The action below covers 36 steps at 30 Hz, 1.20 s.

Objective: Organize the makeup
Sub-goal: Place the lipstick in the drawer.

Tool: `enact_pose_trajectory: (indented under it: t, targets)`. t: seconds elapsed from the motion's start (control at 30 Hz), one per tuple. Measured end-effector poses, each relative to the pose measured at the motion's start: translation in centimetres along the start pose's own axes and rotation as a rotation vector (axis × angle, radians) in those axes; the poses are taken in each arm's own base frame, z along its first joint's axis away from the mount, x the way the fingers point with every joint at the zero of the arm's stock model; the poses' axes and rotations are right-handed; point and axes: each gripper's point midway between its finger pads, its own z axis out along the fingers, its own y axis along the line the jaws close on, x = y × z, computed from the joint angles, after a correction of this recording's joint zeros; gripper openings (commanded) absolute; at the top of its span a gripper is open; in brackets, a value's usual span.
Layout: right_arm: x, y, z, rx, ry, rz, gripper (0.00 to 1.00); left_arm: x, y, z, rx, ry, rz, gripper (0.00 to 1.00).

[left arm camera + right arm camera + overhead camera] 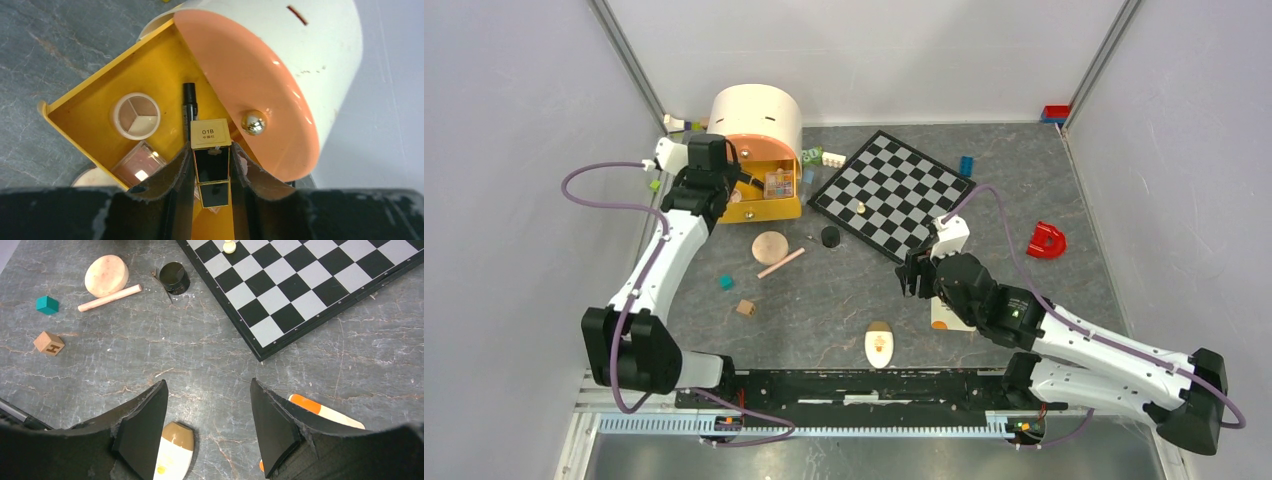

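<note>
My left gripper is shut on a black-and-gold lipstick case, held over the yellow drawer of the white-and-peach round box. In the drawer lie a round three-part compact, a black pencil and a pink-brown blush palette. The top view shows a multicolour eyeshadow palette in there too. My right gripper hangs open above bare table. A cream oval tube lies under its left finger and a white-orange sachet under its right. A round peach compact, a pink stick and a black jar lie mid-table.
The black-and-grey chessboard sits tilted at the back, with one small pale piece on it. A red curved toy lies to the right. A teal cube and a wooden cube lie left of centre. Small bricks lie near the back wall.
</note>
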Motion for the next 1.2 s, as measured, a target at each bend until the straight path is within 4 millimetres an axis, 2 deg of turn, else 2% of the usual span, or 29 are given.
enact_pose_trajectory:
  t: [0.33,0.5,0.8,1.1,1.2]
  targets:
    - [-0.1,-0.7,-0.1,0.02,-0.001,0.004,0.68,2.1,3.0,2.6,-0.16,0.016,-0.063,0.02]
    - [-0.1,-1.1,-0.2,0.03,0.004,0.004,0.68,3.2,3.7,4.2,-0.25,0.041,-0.081,0.02]
    - [0.2,-1.6,-0.3,0.04,0.008,0.015,0.68,3.8,4.9,5.1,-0.358,0.043,-0.118,0.04]
    - [0.1,-1.9,-0.4,0.047,0.004,0.02,0.68,4.6,5.4,6.2,-0.417,0.054,-0.124,0.16]
    - [0.1,-2.0,-0.4,0.049,0.0,0.023,0.68,4.8,5.7,6.6,-0.43,0.056,-0.128,0.23]
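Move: The left hand holds the lipstick above the open yellow drawer, whose middle lies about 14 cm below it, 2 cm ahead and 1 cm to the right. Inside, the round contour pan sits level with this hand and some 3 cm left, the black tube roughly 4 cm ahead and straight on, the eyeshadow palette 2 cm ahead and 6 cm right. From the right hand, the drawer's middle is about 22 cm ahead, 32 cm left and 8 cm below. Lower the left gripper about 10 cm towards the open drawer, quickly at first and then slowing, easing some 2 cm forward towards the cabinet. As it sinks, tip the fingers further down by about 20 degrees and turn the wrist counter-clockwise. Keep the lipstick pinched between the pads, over the space beside the contour pan. ##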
